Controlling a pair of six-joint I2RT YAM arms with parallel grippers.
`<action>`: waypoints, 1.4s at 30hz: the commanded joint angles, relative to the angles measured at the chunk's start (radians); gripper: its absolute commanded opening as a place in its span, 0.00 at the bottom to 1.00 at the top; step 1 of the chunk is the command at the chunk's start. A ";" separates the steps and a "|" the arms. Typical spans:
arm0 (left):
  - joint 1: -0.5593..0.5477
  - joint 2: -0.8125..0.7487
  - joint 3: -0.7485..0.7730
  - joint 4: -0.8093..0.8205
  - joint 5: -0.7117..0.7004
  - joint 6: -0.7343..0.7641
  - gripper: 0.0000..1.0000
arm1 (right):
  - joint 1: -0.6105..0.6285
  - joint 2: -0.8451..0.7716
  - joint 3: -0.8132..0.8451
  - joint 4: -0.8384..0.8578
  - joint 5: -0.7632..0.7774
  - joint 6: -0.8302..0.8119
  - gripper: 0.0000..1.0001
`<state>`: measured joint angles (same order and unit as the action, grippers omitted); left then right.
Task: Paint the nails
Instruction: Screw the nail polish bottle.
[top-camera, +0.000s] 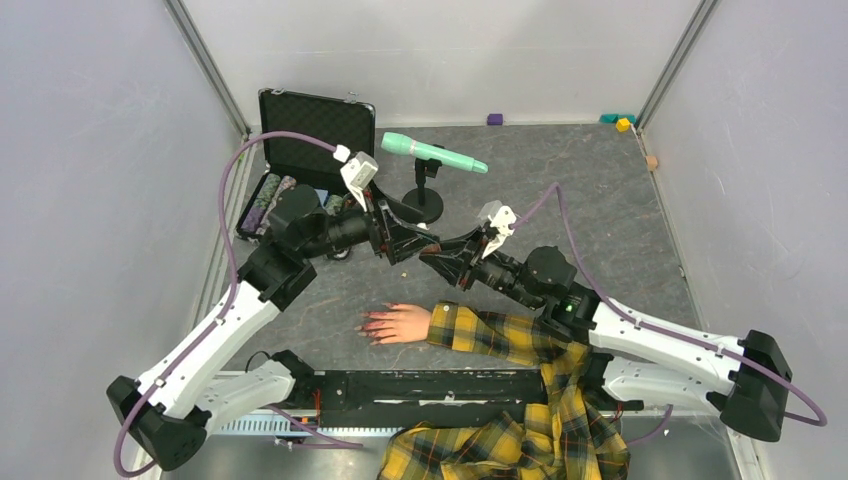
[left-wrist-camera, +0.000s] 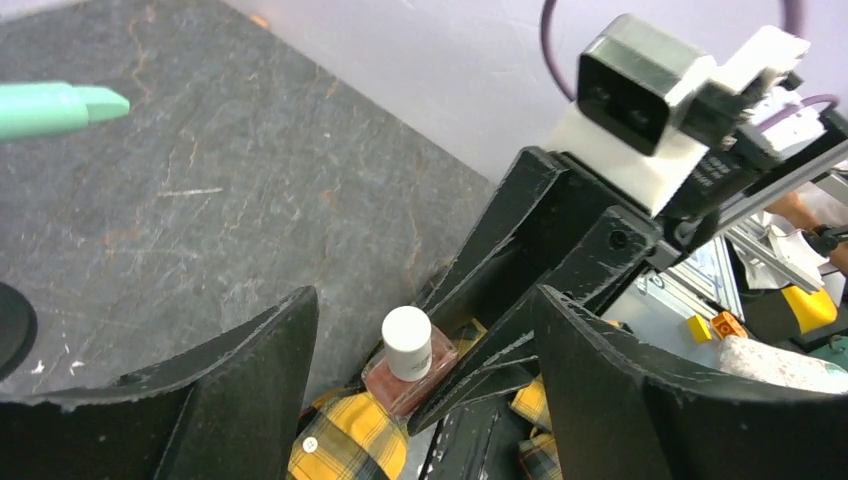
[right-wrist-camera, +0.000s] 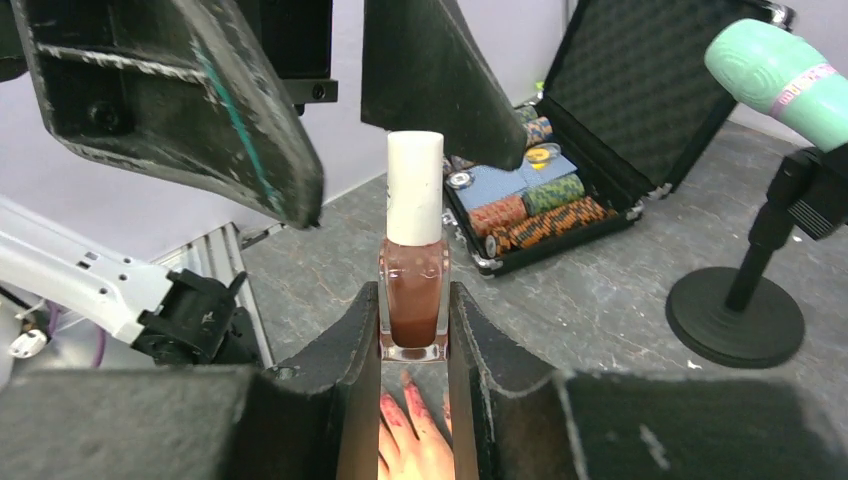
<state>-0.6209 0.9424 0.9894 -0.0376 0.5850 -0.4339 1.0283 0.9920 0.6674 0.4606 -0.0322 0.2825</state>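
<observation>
My right gripper (right-wrist-camera: 414, 300) is shut on a small glass bottle of brownish polish (right-wrist-camera: 414, 285) and holds it upright by its base, white cap (right-wrist-camera: 415, 185) on top. My left gripper (left-wrist-camera: 425, 300) stands open with its fingers (right-wrist-camera: 220, 120) wide on either side of the cap, not touching it. Both grippers meet above the table's middle, left gripper (top-camera: 398, 245) against right gripper (top-camera: 430, 255). Below lies the pale mannequin hand (top-camera: 402, 322) in a yellow plaid sleeve (top-camera: 490, 335). Its red-pink nails (top-camera: 366, 326) point left. In the right wrist view, red-smeared fingertips (right-wrist-camera: 393, 408) show between my fingers.
An open black case (top-camera: 315, 135) with poker chips (right-wrist-camera: 535, 200) stands at the back left. A mint-green microphone (top-camera: 432, 152) sits on a black round-based stand (top-camera: 423, 205) just behind the grippers. Small coloured blocks (top-camera: 622, 122) lie at the far wall.
</observation>
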 joint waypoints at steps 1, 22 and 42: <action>0.003 0.036 0.050 -0.034 -0.015 -0.007 0.77 | 0.011 0.011 0.062 0.006 0.094 -0.032 0.00; 0.004 0.043 0.044 0.152 0.357 -0.037 0.02 | -0.020 -0.037 0.007 0.142 -0.132 0.030 0.00; -0.030 0.008 0.032 0.291 0.694 -0.099 0.19 | -0.031 -0.017 -0.003 0.376 -0.451 0.188 0.00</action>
<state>-0.6186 0.9649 1.0035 0.2573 1.1580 -0.4820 1.0008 0.9672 0.6464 0.7349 -0.4595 0.4473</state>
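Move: The nail polish bottle's white cap sits just below the open left fingers, about 2 cm down and 1 cm to the right, level fore-and-aft. From the right hand, which already holds the bottle's glass body, the cap is roughly 3 cm up and 1 cm ahead. The mannequin hand lies about 4 cm back, 5 cm left and 33 cm below the left hand; the microphone stand's base is some 29 cm straight ahead of the left hand, 33 cm below. The cap is taken between the left fingers, which sink about 3 cm, edge forward and close to pinch it while the right hand keeps its grip on the bottle, easing slightly forward. Then both hands draw back some 10 cm and rise together, the left turning clockwise and the right counter-clockwise, about 30 degrees each, to screw the cap. ##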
